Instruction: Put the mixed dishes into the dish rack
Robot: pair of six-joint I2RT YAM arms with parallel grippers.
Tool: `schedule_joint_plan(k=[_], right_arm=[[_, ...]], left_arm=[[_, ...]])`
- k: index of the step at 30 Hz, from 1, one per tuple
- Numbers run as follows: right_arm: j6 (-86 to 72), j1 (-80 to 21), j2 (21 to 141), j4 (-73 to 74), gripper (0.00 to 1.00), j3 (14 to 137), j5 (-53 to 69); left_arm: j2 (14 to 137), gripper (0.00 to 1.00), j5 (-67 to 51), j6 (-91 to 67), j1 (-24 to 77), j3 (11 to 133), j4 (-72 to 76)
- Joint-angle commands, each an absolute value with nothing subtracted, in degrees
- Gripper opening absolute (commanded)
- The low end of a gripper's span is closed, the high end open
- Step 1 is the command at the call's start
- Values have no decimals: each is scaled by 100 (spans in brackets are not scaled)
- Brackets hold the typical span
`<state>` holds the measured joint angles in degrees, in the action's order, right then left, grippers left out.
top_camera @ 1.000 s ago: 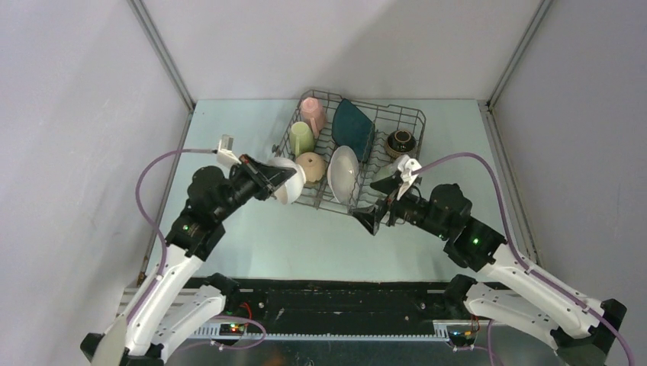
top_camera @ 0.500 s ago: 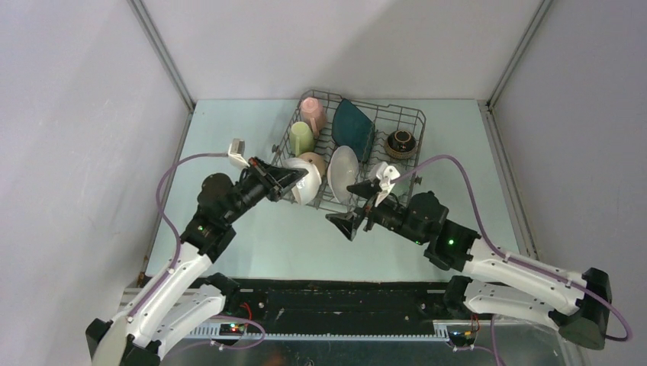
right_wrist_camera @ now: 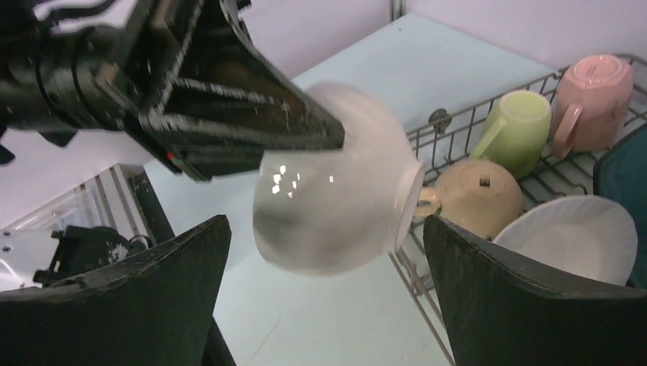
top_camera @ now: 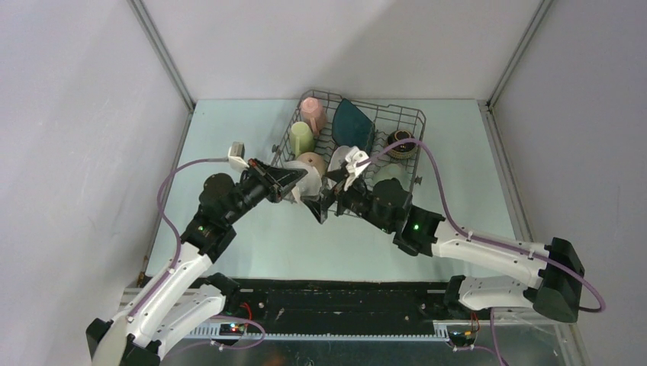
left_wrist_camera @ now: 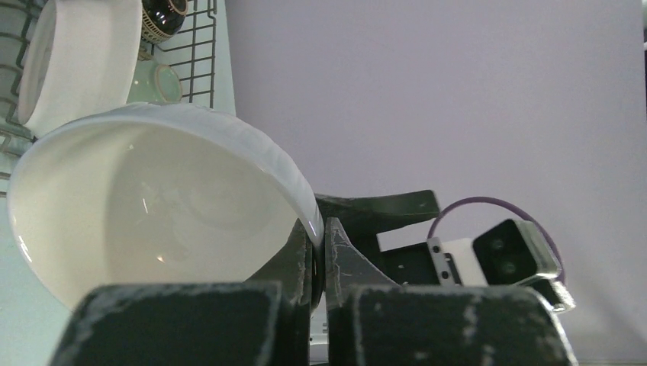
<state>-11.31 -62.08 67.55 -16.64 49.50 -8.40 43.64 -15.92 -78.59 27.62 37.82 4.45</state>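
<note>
My left gripper (top_camera: 296, 183) is shut on the rim of the white bowl (top_camera: 310, 187), holding it tilted in the air just off the near-left corner of the dish rack (top_camera: 416, 114). In the left wrist view the bowl (left_wrist_camera: 152, 206) has its rim pinched between my fingertips (left_wrist_camera: 305, 252). My right gripper (top_camera: 323, 204) is open and right beside the bowl; in the right wrist view the bowl (right_wrist_camera: 336, 183) hangs between its wide-spread fingers (right_wrist_camera: 152, 290), untouched. The rack holds a pink mug (right_wrist_camera: 595, 95), green mug (right_wrist_camera: 519, 130), tan mug (right_wrist_camera: 477, 198), second white bowl (right_wrist_camera: 572, 236) and teal plate (top_camera: 352, 126).
A dark brown bowl (top_camera: 400, 141) and a pale green bowl (top_camera: 389, 171) sit in the rack's right half, partly behind my right arm. Grey walls close in the table (top_camera: 229, 137) on three sides. The two grippers are very close together by the rack's wire edge (right_wrist_camera: 450, 126).
The right arm has swung left from the rack's front to the bowl, jaws still wide. The left gripper carried the bowl slightly right towards the rack, then held still.
</note>
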Motion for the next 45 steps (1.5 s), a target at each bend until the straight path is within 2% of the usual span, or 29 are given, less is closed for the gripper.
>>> schedule_joint_plan(k=[1,17,28,35,41,43,44,45], right_arm=[[-977,-6225,7009,-1678,100,5620,-742],[-1311,-6171,7232,-820,100,5807,-713],[-1494,-6035,7431,-888,99,5801,-493],[-1476,-6042,7450,-991,80,5801,-484],[-1465,-6069,7499,-1041,82,5809,-486],[-1455,-6078,7516,-1008,77,5802,-476],[-1423,-6085,7520,-986,67,5801,-462],[-1406,-6096,7512,-976,61,5797,-423]], left_arm=[[4334,0,-1573,-8112,2792,3930,767],[4325,0,-1630,-8129,2793,3914,887],[4302,0,-1700,-8200,2795,3912,946],[4357,0,-1721,-8264,2795,3882,1032],[4401,0,-1807,-8377,2795,3823,1195],[4371,0,-1810,-8394,2795,3797,1203],[4340,0,-1810,-8394,2795,3779,1208],[4323,0,-1815,-8394,2795,3766,1212]])
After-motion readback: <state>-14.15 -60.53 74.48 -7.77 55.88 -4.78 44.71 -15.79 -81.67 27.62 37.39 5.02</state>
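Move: The white bowl, hanging by its rim from the left fingers, lies about 3 cm ahead of the open right hand, 4 cm to its left and 3 cm lower. From the left hand, the bowl's middle is some 5 cm below and 1 cm to the right, level fore and aft. Down in the rack, roughly 12 cm below the right hand, the tan mug sits 9 cm ahead and 2 cm left, and the rack bowl 7 cm ahead and 6 cm right. The right hand, wide open, first lifts about 2 cm while easing left, then sinks some 5 cm over the white bowl's near side with its fingers tipping down by about 10 degrees, so that the pads come to stand on either side of the bowl. There it stops and closes by about a quarter, the pads coming against the bowl's outside, while the left hand stays in place and keeps its pinch on the rim. ##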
